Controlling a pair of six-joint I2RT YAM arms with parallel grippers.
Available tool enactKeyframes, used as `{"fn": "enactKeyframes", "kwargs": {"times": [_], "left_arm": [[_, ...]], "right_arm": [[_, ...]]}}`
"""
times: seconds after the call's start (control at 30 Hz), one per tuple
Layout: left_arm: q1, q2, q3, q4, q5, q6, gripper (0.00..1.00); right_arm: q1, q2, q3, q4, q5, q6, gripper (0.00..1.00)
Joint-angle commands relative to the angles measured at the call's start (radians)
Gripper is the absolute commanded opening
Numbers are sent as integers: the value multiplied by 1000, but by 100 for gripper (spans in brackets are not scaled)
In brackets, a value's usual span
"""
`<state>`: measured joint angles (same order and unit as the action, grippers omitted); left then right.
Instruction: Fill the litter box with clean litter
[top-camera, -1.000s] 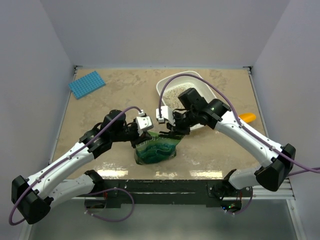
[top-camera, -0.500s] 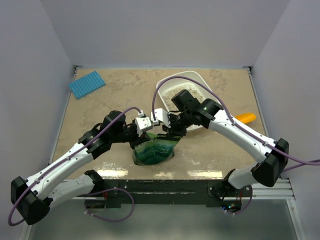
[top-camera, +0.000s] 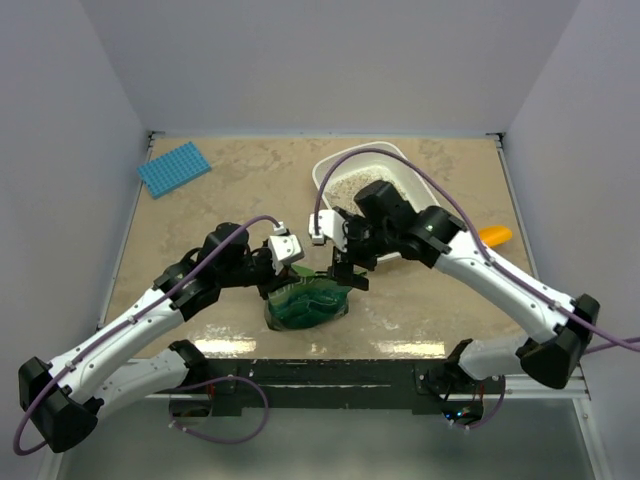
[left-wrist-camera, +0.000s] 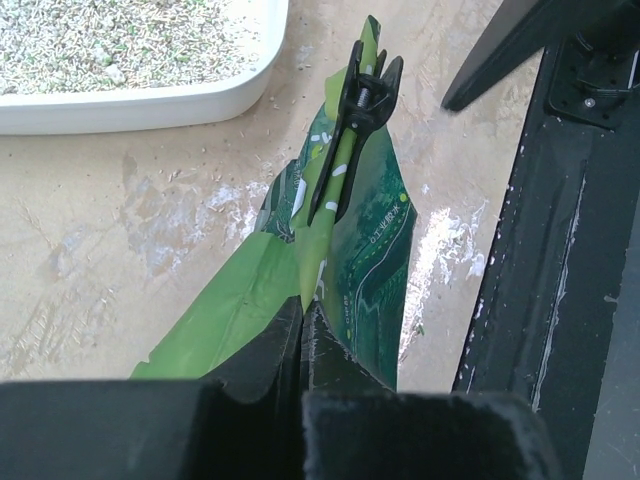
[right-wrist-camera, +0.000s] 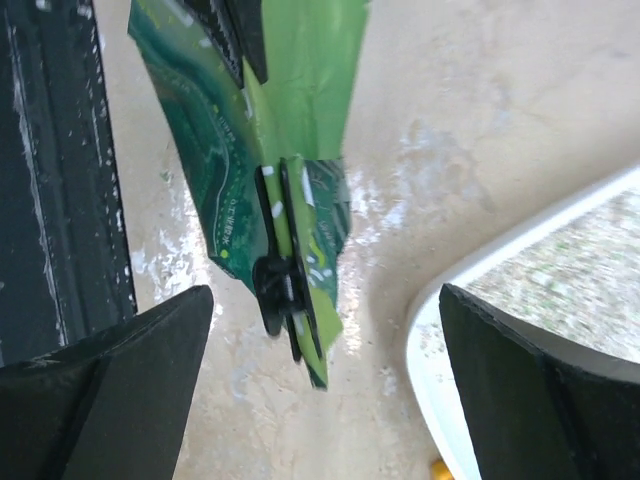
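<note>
The white litter box (top-camera: 328, 166) sits at the back right of the table with clean litter (top-camera: 347, 186) in it. Its rim (left-wrist-camera: 150, 100) and litter (left-wrist-camera: 120, 40) show in the left wrist view, and the rim (right-wrist-camera: 470, 290) again at the right of the right wrist view. A green pouch bag (top-camera: 305, 302) stands near the front edge, with a black clip (left-wrist-camera: 355, 130) on its folded top. My left gripper (left-wrist-camera: 303, 312) is shut on the bag's top edge. My right gripper (right-wrist-camera: 325, 290) stands wide open on either side of the clip (right-wrist-camera: 285, 285), not touching it.
A blue gridded mat (top-camera: 173, 168) lies at the back left. An orange scoop (top-camera: 495, 235) lies to the right of the litter box. Spilled grains and white smears dot the table round the bag. The black front rail (left-wrist-camera: 560, 250) runs close beside the bag.
My right gripper has gone from shut at the bag's clipped top to wide open. The bag has sagged slightly. The left gripper keeps its hold.
</note>
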<state>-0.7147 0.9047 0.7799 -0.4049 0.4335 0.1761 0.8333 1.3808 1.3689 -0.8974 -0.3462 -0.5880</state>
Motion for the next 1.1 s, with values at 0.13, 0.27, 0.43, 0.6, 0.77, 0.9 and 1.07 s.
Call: {"fn": "enactKeyframes", "kwargs": {"times": [0.13, 0.27, 0.43, 0.6, 0.77, 0.9, 1.07], "left_arm": [[-3, -4, 62, 22, -41, 2, 0], [-3, -7, 102, 5, -29, -6, 36], [-2, -6, 254, -78, 40, -24, 100], [-3, -29, 374, -86, -70, -114, 100], [-3, -26, 430, -92, -348, -269, 100], [-3, -42, 438, -71, -481, -348, 100], [-3, -56, 433, -46, -503, -362, 100]], "right_arm": [[4, -236, 113, 212, 380, 368, 98], [4, -190, 257, 96, 454, 580, 98], [4, -285, 179, 175, 510, 721, 98], [6, -348, 144, 210, 617, 838, 98], [6, -422, 105, 282, 662, 893, 98], [6, -440, 102, 298, 656, 898, 99], [6, -456, 76, 308, 648, 892, 99]]}}
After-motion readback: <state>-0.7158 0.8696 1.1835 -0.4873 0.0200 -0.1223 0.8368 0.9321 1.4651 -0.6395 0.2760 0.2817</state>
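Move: The black clip on the green litter bag's rolled top lies just under the right hand, about 2 cm down and 1 cm back. From the left hand, still pinching the rolled top, the clip is some 12 cm right and 2 cm forward, about level in height. The bag's body sits roughly 8 cm left of the right hand, 3 cm back and 11 cm below; the litter box is about 20 cm ahead, 11 cm right and 16 cm lower. Left fingers open, releasing the bag's rolled top, and rise 17 cm; the already-open right hand lifts 22 cm, swinging right. ##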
